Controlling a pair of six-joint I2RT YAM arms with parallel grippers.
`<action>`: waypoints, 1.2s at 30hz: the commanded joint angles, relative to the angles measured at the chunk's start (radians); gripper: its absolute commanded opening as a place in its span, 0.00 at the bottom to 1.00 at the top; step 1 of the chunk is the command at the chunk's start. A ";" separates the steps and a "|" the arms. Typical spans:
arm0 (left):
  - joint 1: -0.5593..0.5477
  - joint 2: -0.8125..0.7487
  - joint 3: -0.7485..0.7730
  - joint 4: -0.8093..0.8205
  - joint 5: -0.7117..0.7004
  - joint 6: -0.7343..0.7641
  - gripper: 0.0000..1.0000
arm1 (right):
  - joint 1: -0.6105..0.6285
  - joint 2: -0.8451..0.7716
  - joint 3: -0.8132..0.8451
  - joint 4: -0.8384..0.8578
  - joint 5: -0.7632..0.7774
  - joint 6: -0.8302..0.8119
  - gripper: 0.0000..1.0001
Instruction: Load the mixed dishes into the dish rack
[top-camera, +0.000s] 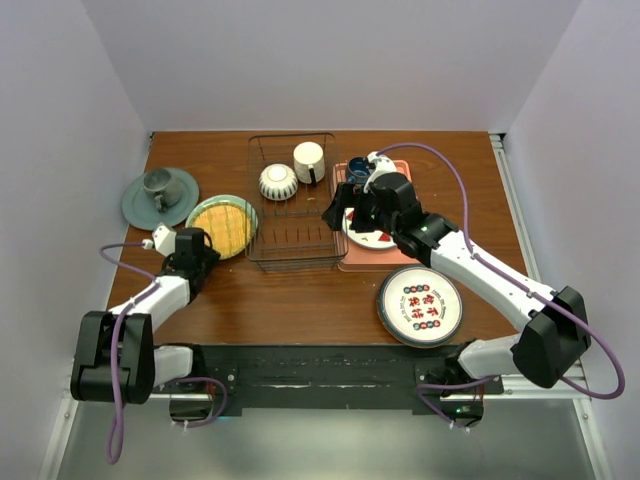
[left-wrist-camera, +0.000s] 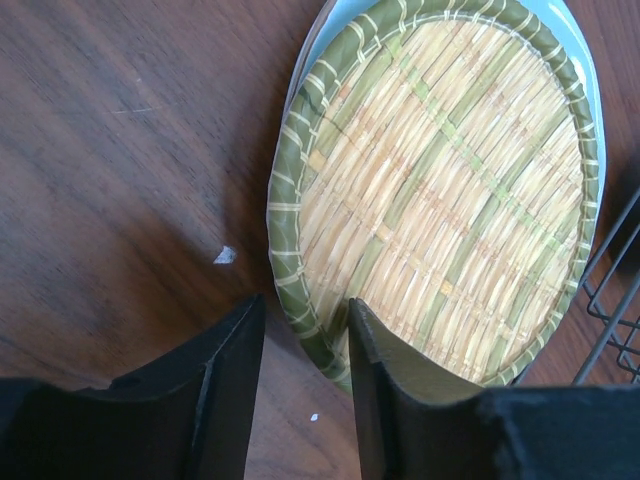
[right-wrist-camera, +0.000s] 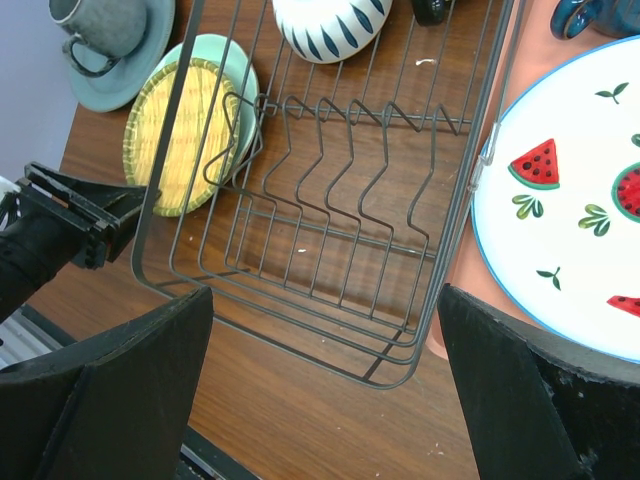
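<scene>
The yellow textured plate (top-camera: 222, 226) lies on the mint-green plate (left-wrist-camera: 572, 22), left of the dish rack (top-camera: 290, 240). My left gripper (left-wrist-camera: 305, 305) is low at this stack's near-left edge. Its jaws stand narrow astride the woven rim: the right finger is over the yellow plate (left-wrist-camera: 450, 190), and the left finger is off it with bare table showing between. The cream bowl (top-camera: 278, 181) and cream mug (top-camera: 308, 161) sit in the rack's far end. A teal-rimmed plate (top-camera: 420, 305) lies at the near right. My right gripper (right-wrist-camera: 325, 300) hangs wide open and empty over the rack's near right corner (right-wrist-camera: 300, 330).
A grey-green cup on its saucer (top-camera: 160, 195) sits at the far left. To the right of the rack lies a pink tray (top-camera: 400, 185). On it are a white fruit-patterned plate (right-wrist-camera: 570, 200) and a dark blue cup (top-camera: 358, 170). White walls enclose the table.
</scene>
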 joint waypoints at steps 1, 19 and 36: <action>0.005 -0.009 -0.030 -0.069 -0.017 0.008 0.42 | -0.002 -0.017 -0.005 0.033 -0.012 0.011 0.98; 0.005 -0.150 0.025 -0.187 -0.044 0.008 0.00 | 0.000 -0.017 0.009 0.035 -0.019 0.014 0.98; 0.006 -0.307 0.171 -0.249 -0.038 0.121 0.00 | -0.002 -0.019 0.017 0.033 -0.019 0.012 0.98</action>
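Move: The round woven mat lies just ahead of my left hand: its middle is about 7 cm ahead and 2 cm right, a touch lower, with its near rim between my open fingers. The pale green plate is directly under the mat. From that hand, the grey mug stands some 16 cm ahead and 12 cm left, and the dish rack's middle is roughly 13 cm ahead and 19 cm right. The mat lies some 27 cm left of my right hand, about 3 cm ahead and 20 cm below. I first hold my left hand nearly still and close its fingers to pinch the woven mat's near rim, then ease it up and about 1.5 cm back, off the pale green plate. Keeping the pinch, I speed up into a nearly straight lift, some 7.5 cm in all, with the fingertips tipping up only slightly at the end. ##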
